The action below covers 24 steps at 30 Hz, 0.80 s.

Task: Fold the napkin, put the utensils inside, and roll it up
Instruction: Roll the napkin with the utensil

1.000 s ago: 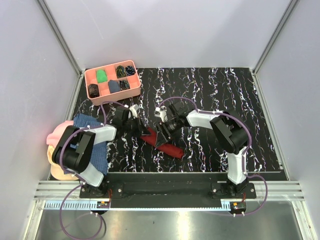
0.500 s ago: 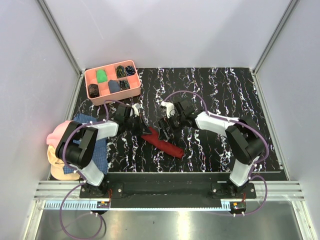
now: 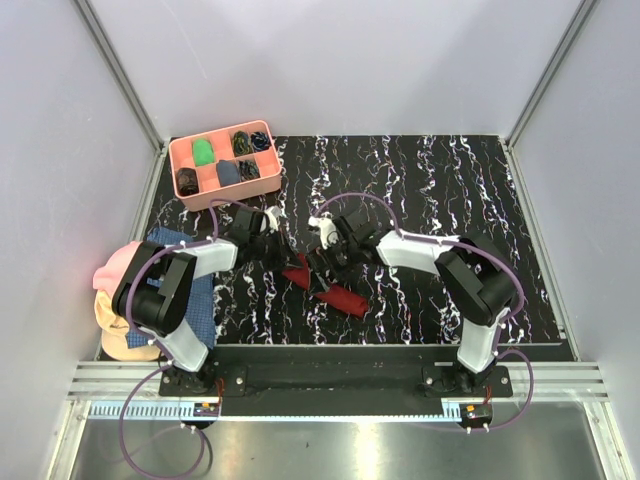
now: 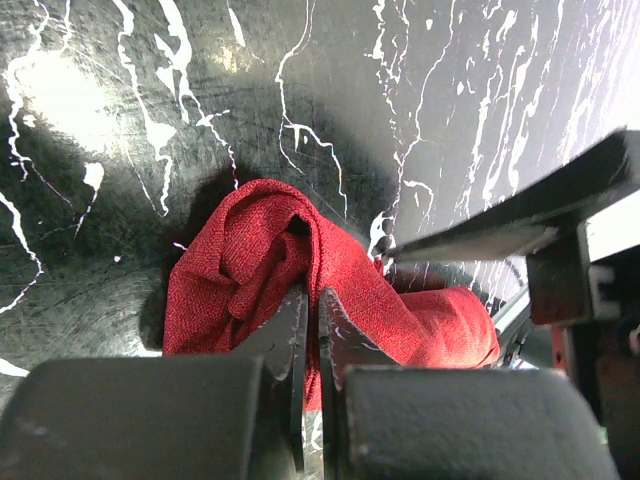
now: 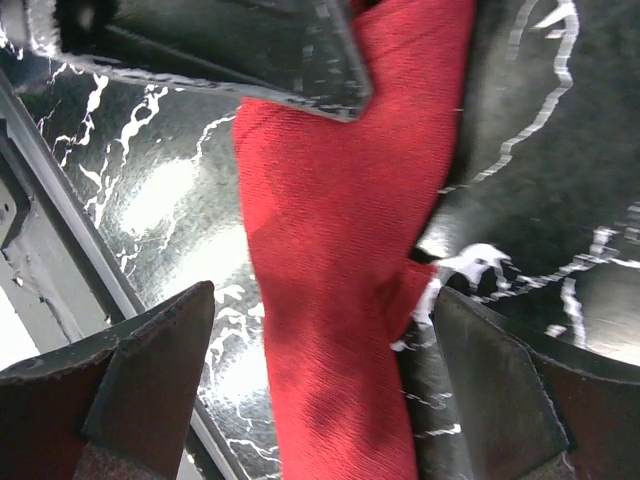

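Note:
The napkin [image 3: 346, 298] lies as a dark red roll on the black marbled table, slanting from mid-left toward the front. My left gripper [image 3: 282, 248] is shut at the roll's left end. In the left wrist view its tips [image 4: 311, 295] rest against the bunched end of the napkin [image 4: 250, 260]. My right gripper [image 3: 322, 270] stands open over the roll's middle. In the right wrist view the right gripper [image 5: 322, 292] straddles the napkin [image 5: 330, 300], its fingers apart from the cloth on both sides. The utensils are out of view.
A pink compartment tray [image 3: 218, 133] holding small items stands at the far left. A blue checked cloth [image 3: 170, 242], a pink cloth [image 3: 113, 266] and a tan cloth [image 3: 112, 322] lie by the left arm's base. A metal rail runs along the near edge.
The right gripper has opened wider and lifted off the roll, then shifted back over its middle. The left gripper stays shut at the roll's left end.

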Available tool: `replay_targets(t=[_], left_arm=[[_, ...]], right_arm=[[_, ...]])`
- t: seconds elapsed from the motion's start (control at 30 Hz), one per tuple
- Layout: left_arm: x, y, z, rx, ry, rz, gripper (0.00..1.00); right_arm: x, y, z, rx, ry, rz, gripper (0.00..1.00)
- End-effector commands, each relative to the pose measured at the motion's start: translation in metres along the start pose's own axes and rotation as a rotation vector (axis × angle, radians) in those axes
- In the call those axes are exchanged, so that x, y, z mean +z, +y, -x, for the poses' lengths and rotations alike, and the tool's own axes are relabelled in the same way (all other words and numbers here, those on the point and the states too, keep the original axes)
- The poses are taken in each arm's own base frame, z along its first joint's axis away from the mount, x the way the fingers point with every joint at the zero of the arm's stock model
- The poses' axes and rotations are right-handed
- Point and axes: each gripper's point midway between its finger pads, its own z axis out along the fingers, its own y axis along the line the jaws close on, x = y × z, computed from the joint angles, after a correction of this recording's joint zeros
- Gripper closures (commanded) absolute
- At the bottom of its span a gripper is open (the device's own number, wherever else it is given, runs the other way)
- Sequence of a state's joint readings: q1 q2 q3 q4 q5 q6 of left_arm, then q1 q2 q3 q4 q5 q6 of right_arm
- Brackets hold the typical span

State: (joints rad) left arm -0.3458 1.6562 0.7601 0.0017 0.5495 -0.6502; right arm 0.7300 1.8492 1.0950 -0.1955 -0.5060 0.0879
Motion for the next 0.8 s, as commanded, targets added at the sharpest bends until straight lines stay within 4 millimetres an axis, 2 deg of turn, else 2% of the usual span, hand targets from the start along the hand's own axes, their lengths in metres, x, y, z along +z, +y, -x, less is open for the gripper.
replay_targets(t=[0.0, 0.13, 0.23, 0.37, 0.47, 0.53, 0.57, 0.63, 0.67, 0.77], left_arm=[[0.001, -0.001, 0.005, 0.024, 0.0, 0.011, 1.0], [0.001, -0.003, 0.006, 0.026, -0.002, 0.007, 1.0], [0.0, -0.005, 0.008, 0.029, -0.005, 0.003, 1.0], [-0.001, -0.009, 0.011, 0.03, -0.013, -0.002, 1.0], [-0.001, -0.015, 0.017, 0.037, -0.022, -0.016, 1.0], [-0.002, -0.02, 0.024, 0.043, -0.034, -0.024, 0.98], [-0.002, -0.022, 0.025, 0.044, -0.035, -0.027, 0.91], [-0.003, -0.027, 0.03, 0.048, -0.042, -0.033, 0.82], [-0.004, -0.028, 0.031, 0.049, -0.043, -0.033, 0.68], [-0.011, -0.03, 0.039, 0.051, -0.057, -0.001, 0.5]], right_arm=[[0.01, 0.002, -0.002, -0.016, 0.001, -0.048, 0.03], [0.016, -0.002, -0.008, -0.033, 0.015, -0.154, 0.07], [0.016, -0.021, -0.013, -0.025, 0.022, -0.296, 0.11], [0.017, -0.028, -0.024, -0.015, 0.04, -0.382, 0.18], [0.018, -0.031, -0.03, -0.003, 0.046, -0.412, 0.27], [0.018, -0.034, -0.033, 0.021, 0.048, -0.43, 0.41], [0.019, -0.035, -0.034, 0.028, 0.05, -0.435, 0.43], [0.019, -0.035, -0.035, 0.054, 0.046, -0.44, 0.44], [0.018, -0.039, -0.033, 0.061, 0.037, -0.466, 0.48], [0.016, -0.044, -0.031, 0.095, 0.021, -0.507, 0.5]])
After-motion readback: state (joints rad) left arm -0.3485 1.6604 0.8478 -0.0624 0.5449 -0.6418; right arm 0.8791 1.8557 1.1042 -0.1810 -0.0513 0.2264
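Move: The napkin roll lies slantwise under both hands. Its middle is about 3 cm to the right of the right hand, 1 cm back and 2 cm below, with that hand's open fingers already astride its left half. From the left hand, which is already pinching the roll's left end, the middle lies some 8 cm right, 5 cm back. The blue cloth is about 24 cm left of the left hand and 6 cm back, the divided tray 16 cm left and 24 cm ahead. The right fingers close from wide open to about half, coming in against both sides of the napkin roll as the hand sinks some 1.5 cm, swings first slightly left, then forward, turns about 13 degrees clockwise and tips its fingers steeper down. The left hand keeps its pinch until late, then opens partway, lets go of the roll's left end and lifts about 2 cm, easing forward. ##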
